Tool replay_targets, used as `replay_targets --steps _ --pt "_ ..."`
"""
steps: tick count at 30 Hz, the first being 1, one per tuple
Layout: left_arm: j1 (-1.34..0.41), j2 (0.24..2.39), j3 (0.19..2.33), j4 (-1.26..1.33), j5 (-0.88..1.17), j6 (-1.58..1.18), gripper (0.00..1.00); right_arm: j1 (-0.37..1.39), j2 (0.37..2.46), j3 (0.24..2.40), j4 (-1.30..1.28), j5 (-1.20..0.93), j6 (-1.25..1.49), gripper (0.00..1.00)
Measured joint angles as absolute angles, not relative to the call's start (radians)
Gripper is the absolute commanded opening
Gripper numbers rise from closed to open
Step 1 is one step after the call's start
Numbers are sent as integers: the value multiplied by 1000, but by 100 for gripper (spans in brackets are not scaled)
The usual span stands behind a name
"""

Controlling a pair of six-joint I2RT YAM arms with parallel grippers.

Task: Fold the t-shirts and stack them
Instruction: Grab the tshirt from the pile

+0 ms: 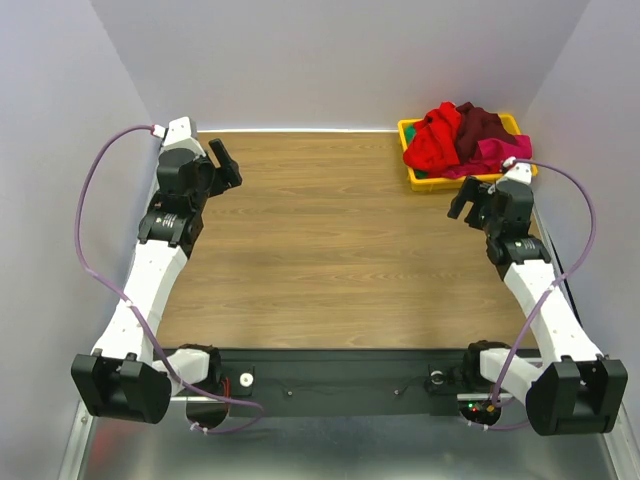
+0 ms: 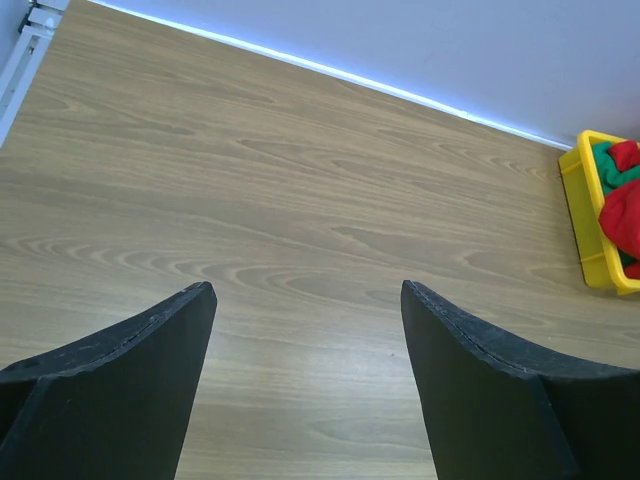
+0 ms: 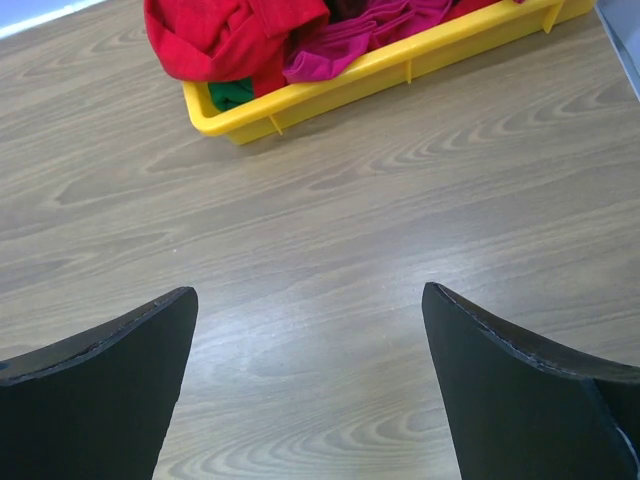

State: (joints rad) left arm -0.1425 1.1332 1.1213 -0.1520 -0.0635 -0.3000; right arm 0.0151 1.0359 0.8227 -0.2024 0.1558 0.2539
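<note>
The t-shirts lie crumpled in a yellow tray (image 1: 407, 129) at the table's back right corner. The bright red shirt (image 1: 434, 138) is on top at the left, the dark maroon one (image 1: 484, 125) behind it, the magenta-pink one (image 1: 492, 154) at the front right, and a bit of the green one (image 1: 421, 172) shows low at the left. In the right wrist view I see the red shirt (image 3: 215, 35), pink shirt (image 3: 345, 40) and green shirt (image 3: 232, 94). My right gripper (image 1: 462, 203) is open and empty, just in front of the tray. My left gripper (image 1: 228, 162) is open and empty at the back left.
The wooden table (image 1: 330, 250) is enclosed by pale walls on three sides. The tray's yellow rim (image 3: 330, 88) faces the right gripper (image 3: 310, 300). In the left wrist view the tray (image 2: 590, 215) sits far right, beyond the left gripper (image 2: 308, 290).
</note>
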Motion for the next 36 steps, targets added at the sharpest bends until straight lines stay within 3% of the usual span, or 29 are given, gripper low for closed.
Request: replay_targets --steps 9,24,34,36 --pt "-142 1126 1120 -155 -76 -289 86 15 1178 1072 -239 137 159 100" --pt "-142 1118 1105 -154 -26 -316 86 15 1908 1552 -315 149 184 100" --pt "-142 1112 1092 -173 -24 -340 86 15 2103 1786 -332 193 191 100" --pt "-142 1107 1080 -181 -27 -347 86 15 2116 1818 -330 204 187 91"
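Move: In the yellow tray, the red t-shirt lies about 24 cm ahead of the right hand, some 2 cm to its left and roughly 11 cm below. The maroon one is about 27 cm ahead and 11 cm right; the magenta one about 19 cm ahead and 13 cm right, both near that height. A bit of green shows some 7 cm left, 24 cm ahead. From the left hand, the red shirt is about 21 cm forward, 50 cm right and 22 cm down. Arcing about 24 cm forward over the tray's near edge, the right hand first climbs some 7 cm, then dives about 15 cm towards the red t-shirt, its fingers tipping roughly 15 degrees further down. It eases on forward and comes back up a couple of centimetres at the end, fingers still wide open; contact with the cloth can't be made out. ##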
